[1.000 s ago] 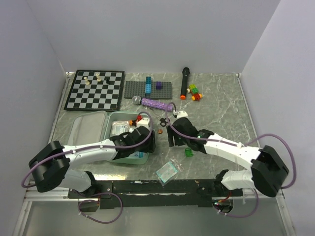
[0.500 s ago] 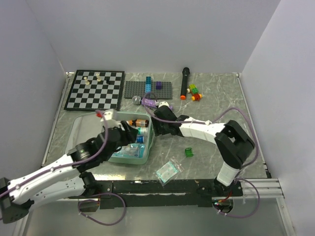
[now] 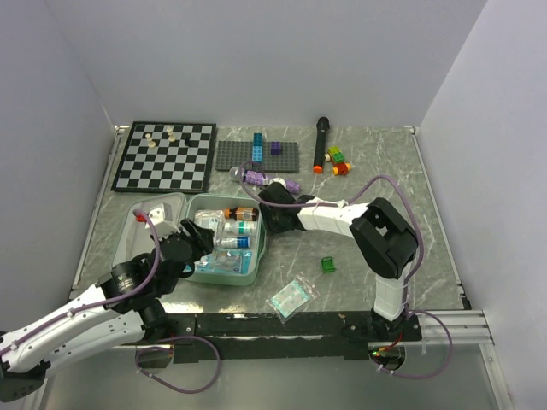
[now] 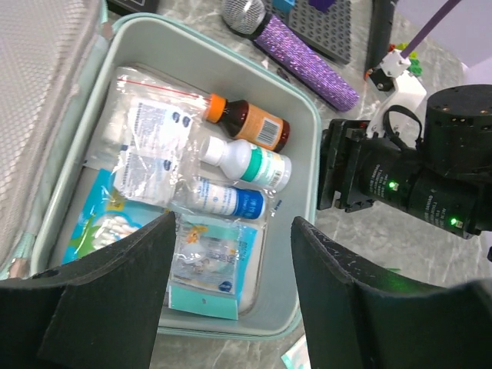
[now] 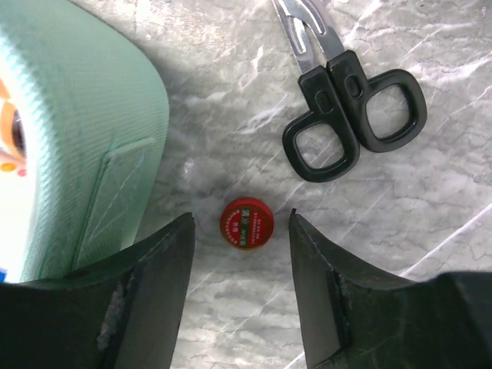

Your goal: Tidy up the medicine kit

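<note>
The medicine kit [image 3: 255, 265] lies open, a mint-green case with its lid [image 3: 152, 215] folded out to the left. In its tray lie a brown bottle [image 4: 246, 121], a white bottle [image 4: 247, 161], a blue-labelled bottle [image 4: 227, 198] and plastic sachets [image 4: 154, 146]. My left gripper [image 4: 233, 219] hovers open above the tray's near part [image 3: 198, 242], holding nothing. My right gripper [image 5: 241, 217] stands open just right of the kit's wall [image 5: 84, 138], its fingers on either side of a small red round tin [image 5: 247, 224] on the table, not touching it. In the top view the right gripper [image 3: 267, 215] hides the tin.
Black scissors [image 5: 354, 115] lie just beyond the tin. A purple microphone [image 3: 269, 180], a grey studded plate [image 3: 258, 156], a chessboard [image 3: 165, 155], a black microphone [image 3: 320, 143] and coloured bricks [image 3: 338, 160] sit at the back. A green block [image 3: 327, 265] and a plastic packet [image 3: 291, 297] lie near the front.
My left gripper has drawn back to the left over the kit and opened wider. My right gripper has shifted left and lower at the kit's right side, its fingers narrowing around the red tin.
</note>
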Motion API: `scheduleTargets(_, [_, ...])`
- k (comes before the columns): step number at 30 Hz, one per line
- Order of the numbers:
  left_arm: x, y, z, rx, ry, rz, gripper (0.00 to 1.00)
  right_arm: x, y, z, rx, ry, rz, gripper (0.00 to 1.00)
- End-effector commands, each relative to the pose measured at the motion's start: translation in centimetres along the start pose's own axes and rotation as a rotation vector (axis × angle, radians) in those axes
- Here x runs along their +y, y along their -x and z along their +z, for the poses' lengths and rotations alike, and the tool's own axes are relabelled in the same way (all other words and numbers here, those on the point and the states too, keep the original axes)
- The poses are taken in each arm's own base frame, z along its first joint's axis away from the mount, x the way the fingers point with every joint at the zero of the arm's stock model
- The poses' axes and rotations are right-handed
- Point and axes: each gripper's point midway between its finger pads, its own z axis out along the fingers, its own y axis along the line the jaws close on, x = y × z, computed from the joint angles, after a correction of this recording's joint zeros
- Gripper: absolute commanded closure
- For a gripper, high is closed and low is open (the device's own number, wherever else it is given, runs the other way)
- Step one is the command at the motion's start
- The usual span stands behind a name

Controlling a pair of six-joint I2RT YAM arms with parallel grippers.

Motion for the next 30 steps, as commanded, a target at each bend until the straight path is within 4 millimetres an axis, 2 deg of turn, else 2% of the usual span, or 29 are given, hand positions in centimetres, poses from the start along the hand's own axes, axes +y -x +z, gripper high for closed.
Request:
scheduleTargets(1, [0.5, 1.0, 0.0, -0.045, 0.031, -0.020, 0.33, -0.4, 1.0, 0.5, -0.006, -0.015, 0.014, 0.43])
scheduleTargets(7, [0.4, 0.8, 0.2, -0.046, 0.026, -0.017, 0.33, -0.9, 0.2, 0.7, 0.008, 0.002, 0.032, 0.47])
scheduleTargets(14, [0.2, 0.2, 0.7, -0.025, 0.048, 0.013, 0.32, -0.9, -0.2, 0.7, 0.015, 0.026, 0.030, 0.62])
scheduleTargets(18, [0.0, 0.5, 0.7, -0.032, 0.042, 0.005, 0.32, -1.2, -0.2, 0.0, 0.003, 0.024, 0.033, 0.69])
scheduleTargets(23, [-0.4, 1.2, 0.5, -0.054, 0.031, -0.010, 0.32, -1.9, 1.2, -2.8, -0.064, 0.019, 0.041, 0.75])
scheduleTargets(26, [-0.4, 1.7, 0.3, -0.066, 0.036, -0.007, 0.33, -2.4, 2.5, -5.8, -0.125, 0.025, 0.047, 0.75])
scheduleTargets(27, [-0.3, 2.0, 0.3, -0.075, 0.040, -0.008, 0.32, -2.4, 3.4, -7.4, -0.162, 0.038, 0.053, 0.75])
scheduleTargets(30, [-0.2, 2.4, 0.2, -0.090, 0.044, -0.014, 0.32, -1.5, 4.5, -10.5, -0.224, 0.094, 0.031, 0.75])
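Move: Between the right hand's open fingertips, about 1 cm ahead, 1 cm to the right and 1 cm below, lies the small red tin on the table. The scissors lie some 8 cm ahead and 1 cm right of the hand, the purple microphone about 13 cm ahead and 3 cm left, and the open case's middle roughly 14 cm left and 3 cm back. From the left hand, the tin is about 10 cm ahead, 20 cm right and 18 cm below. Closing on the small red tin, the right hand first eases about 1 cm to the right and slightly forward at table level until both fingertips pinch its sides. Keeping that grip, it then lifts about 4 cm, drawing some 2 cm right and 2 cm back, away from the case wall, the wrist almost unturned. ##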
